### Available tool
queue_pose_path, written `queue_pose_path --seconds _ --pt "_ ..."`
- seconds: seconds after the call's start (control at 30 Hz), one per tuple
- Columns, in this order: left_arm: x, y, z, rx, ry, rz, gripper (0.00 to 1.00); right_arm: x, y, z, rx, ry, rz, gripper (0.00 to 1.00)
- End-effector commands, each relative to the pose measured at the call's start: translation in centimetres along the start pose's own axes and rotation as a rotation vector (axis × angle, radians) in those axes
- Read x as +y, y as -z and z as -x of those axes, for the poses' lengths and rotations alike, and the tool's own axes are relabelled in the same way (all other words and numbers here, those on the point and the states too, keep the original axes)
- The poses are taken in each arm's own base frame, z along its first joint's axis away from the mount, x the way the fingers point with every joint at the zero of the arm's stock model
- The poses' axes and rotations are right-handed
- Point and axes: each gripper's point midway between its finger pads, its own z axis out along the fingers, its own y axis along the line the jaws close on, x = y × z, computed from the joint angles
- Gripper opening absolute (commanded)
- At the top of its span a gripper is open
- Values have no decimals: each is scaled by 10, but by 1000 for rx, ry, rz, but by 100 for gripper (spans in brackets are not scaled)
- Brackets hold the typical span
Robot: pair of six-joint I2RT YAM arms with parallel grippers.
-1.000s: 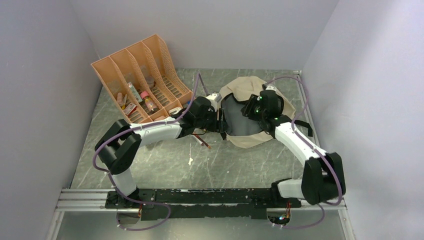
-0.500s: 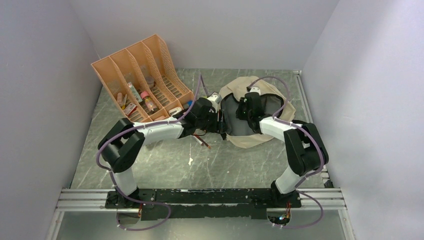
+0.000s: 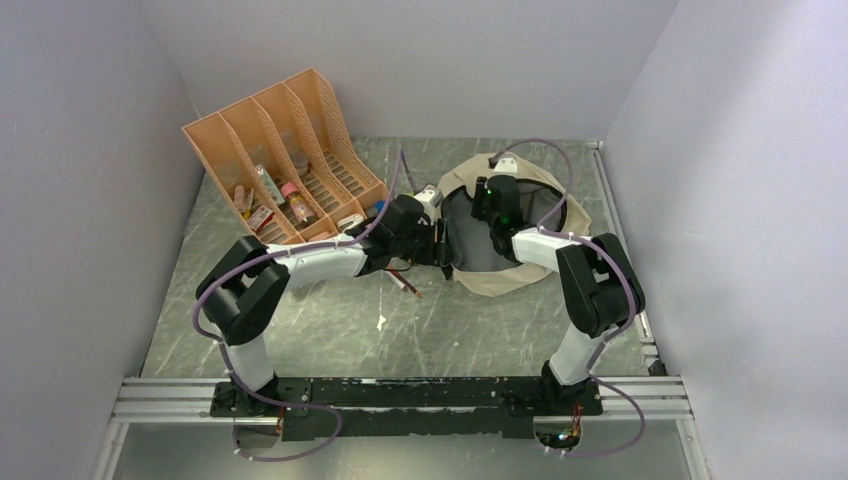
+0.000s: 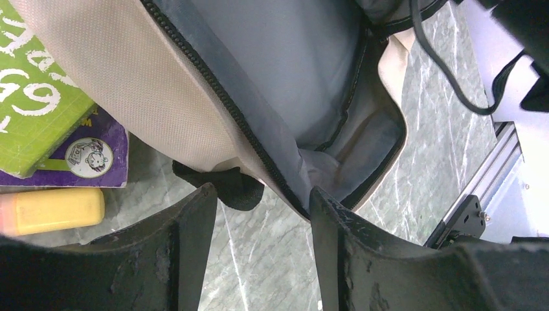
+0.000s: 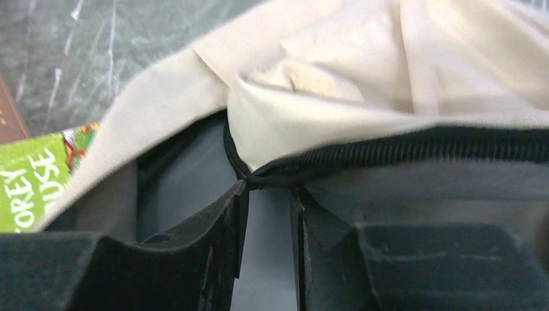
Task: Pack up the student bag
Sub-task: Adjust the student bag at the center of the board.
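The student bag (image 3: 505,283) is beige with a black zipper and lies open at the back middle, its grey lining (image 4: 304,71) showing. My left gripper (image 3: 441,248) sits at the bag's left rim. In the left wrist view it (image 4: 259,207) is open, bare table between the fingers, and the zipper edge (image 4: 226,103) reaches the right fingertip. My right gripper (image 3: 484,196) is over the bag's back rim. In the right wrist view it (image 5: 268,194) stands narrowly open, the zipper's corner (image 5: 259,176) lying across its tips.
An orange file organizer (image 3: 285,160) with small bottles stands at the back left. A green book (image 4: 32,97) on a purple one, and a yellow object (image 4: 55,210), lie beside the bag's left side. A pen (image 3: 405,283) lies near the left arm.
The right arm has folded and swung left, carrying its gripper from the bag's middle to the back rim. The left arm has stayed in place.
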Motion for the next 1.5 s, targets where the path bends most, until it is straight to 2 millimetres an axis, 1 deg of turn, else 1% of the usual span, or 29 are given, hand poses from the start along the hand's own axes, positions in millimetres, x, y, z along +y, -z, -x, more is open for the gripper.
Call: queue_pose_path --seconds 0.0,0.13,0.2,0.37,0.43,0.47,0.5,0.57,0.6,0.67,0.73,0.77,0.8,0.87,0.97,1.03,1.07,1.17,1.27,1.37,1.47 --pt "3 2 4 -19 -4 5 59 10 -10 59 -165 30 14 33" --pt "6 6 2 -17 -4 11 59 21 -16 79 -191 47 71 32" --pt "6 6 0 -13 -3 12 59 21 -21 83 -188 41 60 33" --pt "6 8 -1 -6 -1 11 58 -11 -47 77 -111 -33 -38 32" --pt "8 9 -2 -4 -3 17 58 -21 -52 74 -72 -63 -46 35" --pt "8 10 -1 -7 -7 18 58 -25 -50 77 -59 -80 -39 39" --pt "8 11 -2 -8 -6 21 59 -24 -46 81 -50 -94 -9 43" --pt "9 12 -2 -10 -5 21 59 -18 -32 92 -53 -109 78 47" --pt "9 11 -2 -9 -4 18 59 -11 -22 99 -69 -94 133 49" --pt "8 11 -3 -3 -1 13 59 4 -3 114 -122 -6 240 53" --pt "8 9 -3 0 0 7 59 13 14 127 -177 123 314 56" --pt "8 9 -3 2 0 9 59 16 20 131 -200 197 342 56" --pt "8 9 -3 3 0 12 59 18 26 131 -207 288 369 58" --pt "10 8 -2 7 -1 26 59 23 35 122 -200 515 449 60" --pt "11 8 2 -3 2 37 59 30 48 97 -156 847 563 65" --pt "10 7 5 -12 10 38 59 26 51 77 -80 1010 608 67" --pt "10 7 7 -18 14 38 59 23 51 73 -50 1084 616 68" --pt "10 8 11 -28 29 42 60 9 46 49 38 1253 640 69" --pt "8 9 17 -37 30 39 61 1 42 36 50 1381 658 69" --pt "6 9 20 -43 31 31 61 1 34 26 58 1428 677 69" --pt "4 8 19 -35 33 20 61 -1 27 12 108 1447 699 68"
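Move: The student bag's far rim, with its black zipper, is right at the right fingertips: about 2 cm ahead and 2 cm to the right, at their height. The bag's open mouth centres roughly 8 cm back, 1 cm right and 4 cm below, and the green book lies some 15 cm left, 4 cm back and 7 cm below. From the left hand, by the bag's near-left corner, the far rim is about 15 cm ahead and 13 cm right, about level. From the inside of the far rim the right hand swings forward and up about 7 cm, dips and shifts some 5 cm right, then lifts back clear to about 14 cm above its start and sinks again over the rim, ending 4 cm higher and 2 cm farther back. On that last stretch it turns roughly 65 degrees counter-clockwise while rolling its left side well down, fingers opening from a third to about two thirds so that they stand either side of the zippered edge, while the left hand keeps its open fingers at the near-left corner and eases about 1.5 cm left and 1 cm down. ##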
